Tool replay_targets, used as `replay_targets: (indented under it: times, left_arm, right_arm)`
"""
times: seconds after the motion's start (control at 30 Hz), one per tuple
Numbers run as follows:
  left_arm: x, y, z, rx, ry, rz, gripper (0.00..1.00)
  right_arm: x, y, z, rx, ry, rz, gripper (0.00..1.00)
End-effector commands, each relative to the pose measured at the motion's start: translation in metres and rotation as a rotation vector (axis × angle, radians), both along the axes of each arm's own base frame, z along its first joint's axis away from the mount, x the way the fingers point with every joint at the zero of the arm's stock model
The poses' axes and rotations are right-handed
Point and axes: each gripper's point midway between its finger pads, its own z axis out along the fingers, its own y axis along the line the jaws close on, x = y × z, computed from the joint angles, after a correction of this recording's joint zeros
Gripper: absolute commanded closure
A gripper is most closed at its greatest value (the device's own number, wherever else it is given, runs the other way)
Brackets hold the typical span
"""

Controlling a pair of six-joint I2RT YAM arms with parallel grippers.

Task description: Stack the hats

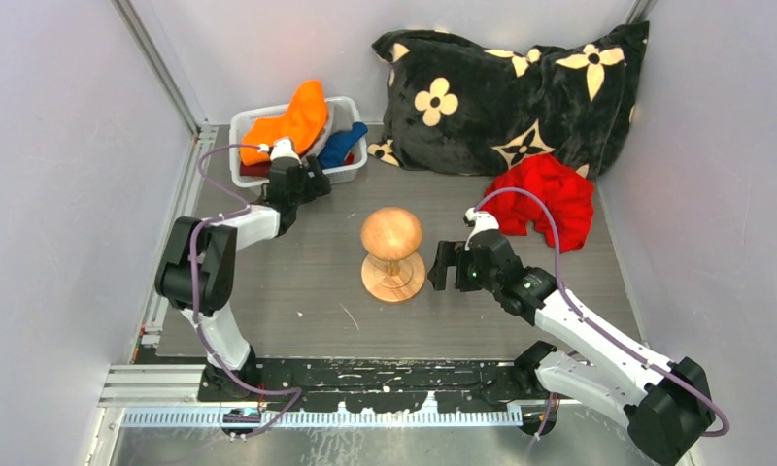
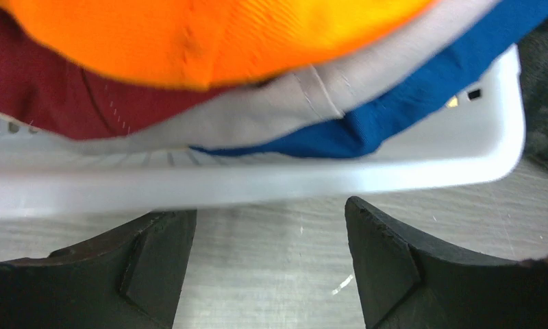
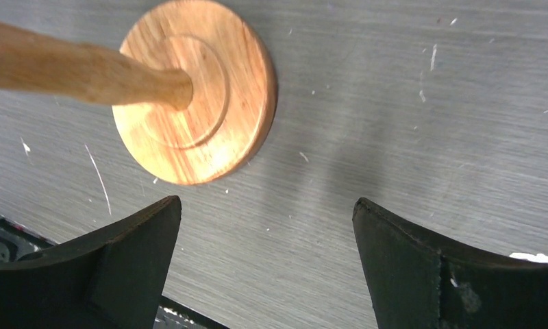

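Several hats are piled in a white basket (image 1: 241, 121) at the back left: orange (image 1: 292, 121) on top, with grey (image 1: 324, 124), blue (image 1: 344, 144) and dark red (image 1: 253, 169) under it. My left gripper (image 1: 315, 177) hovers open at the basket's front wall, holding nothing. Its wrist view shows the orange hat (image 2: 209, 34), dark red hat (image 2: 45, 89), grey hat (image 2: 257, 113) and blue hat (image 2: 394, 103) over the basket rim (image 2: 257, 181), just past the left gripper (image 2: 271, 212). A bright red hat (image 1: 550, 199) lies crumpled at the right. My right gripper (image 1: 441, 264) is open and empty.
A round-headed wooden stand (image 1: 392, 252) stands mid-table, just left of the right gripper (image 3: 268, 209); its base (image 3: 196, 89) shows in the right wrist view. A black cushion with cream flowers (image 1: 501, 92) leans in the back right corner. Walls close in on both sides.
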Motion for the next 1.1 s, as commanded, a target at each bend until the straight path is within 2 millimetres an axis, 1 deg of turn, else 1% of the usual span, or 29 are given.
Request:
replay_targets:
  times: [0.0,0.07,0.13,0.2,0.27,0.4,0.47,0.53,0.6,0.7,0.83,0.97,1.07]
  left_arm:
    - [-0.017,-0.015,0.075,0.011,-0.141,-0.027,0.21]
    - [-0.025,-0.016,0.096,0.063,-0.172,-0.029,0.21]
    - [-0.027,-0.013,0.118,0.091,-0.209,-0.027,0.21]
    - [-0.025,-0.01,0.137,0.119,-0.239,-0.02,0.21]
    - [-0.018,-0.006,0.152,0.162,-0.26,-0.009,0.21]
    - [0.003,0.001,0.162,0.26,-0.256,0.025,0.2]
    - [0.015,0.003,0.162,0.294,-0.259,0.038,0.2]
    - [0.028,0.004,0.158,0.323,-0.258,0.041,0.2]
    - [0.04,0.007,0.15,0.333,-0.248,0.045,0.2]
    - [0.052,0.014,0.136,0.321,-0.213,0.048,0.2]
    - [0.06,0.021,0.126,0.298,-0.192,0.046,0.2]
    - [0.064,0.027,0.127,0.294,-0.194,0.053,0.2]
    - [0.066,0.03,0.128,0.292,-0.195,0.054,0.2]
  right_arm:
    - [0.002,0.012,-0.006,0.029,-0.017,0.007,0.0]
    - [0.0,0.015,-0.013,0.04,-0.014,0.017,0.0]
    - [-0.002,0.018,-0.021,0.047,-0.005,0.034,0.0]
    - [-0.005,0.021,-0.029,0.041,0.01,0.051,0.0]
    - [-0.008,0.024,-0.034,0.036,0.017,0.071,0.0]
    - [-0.012,0.029,-0.041,0.023,0.021,0.103,0.0]
    - [-0.013,0.03,-0.044,0.013,0.023,0.113,0.0]
    - [-0.015,0.031,-0.045,0.008,0.021,0.124,0.0]
    - [-0.016,0.032,-0.046,0.006,0.02,0.127,0.0]
    - [-0.018,0.032,-0.047,0.004,0.024,0.132,0.0]
    - [-0.02,0.033,-0.05,0.0,0.031,0.136,0.0]
    - [-0.02,0.035,-0.059,-0.016,0.039,0.142,0.0]
    - [-0.02,0.038,-0.068,-0.038,0.052,0.148,0.0]
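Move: The orange hat's middle lies about 10 cm ahead of my left hand, 5 cm to its left and 6 cm higher, heaped in the white basket just in front. Of the others there, the blue hat sits roughly 9 cm ahead, 5 cm right and 4 cm up; the dark red hat is some 5 cm ahead, 12 cm left and 3 cm up. The wooden stand is about 4 cm ahead of my right hand, 9 cm left, its middle near level. I lift my left hand from low at the basket's near side, about 16 cm up and slightly back at first, then forward over the rim and down some 8 cm onto the orange hat's near part, drifting left, left side rolling up nearly 20 degrees, fingers held open. My open right hand sinks beside the stand's foot, easing back and left. ##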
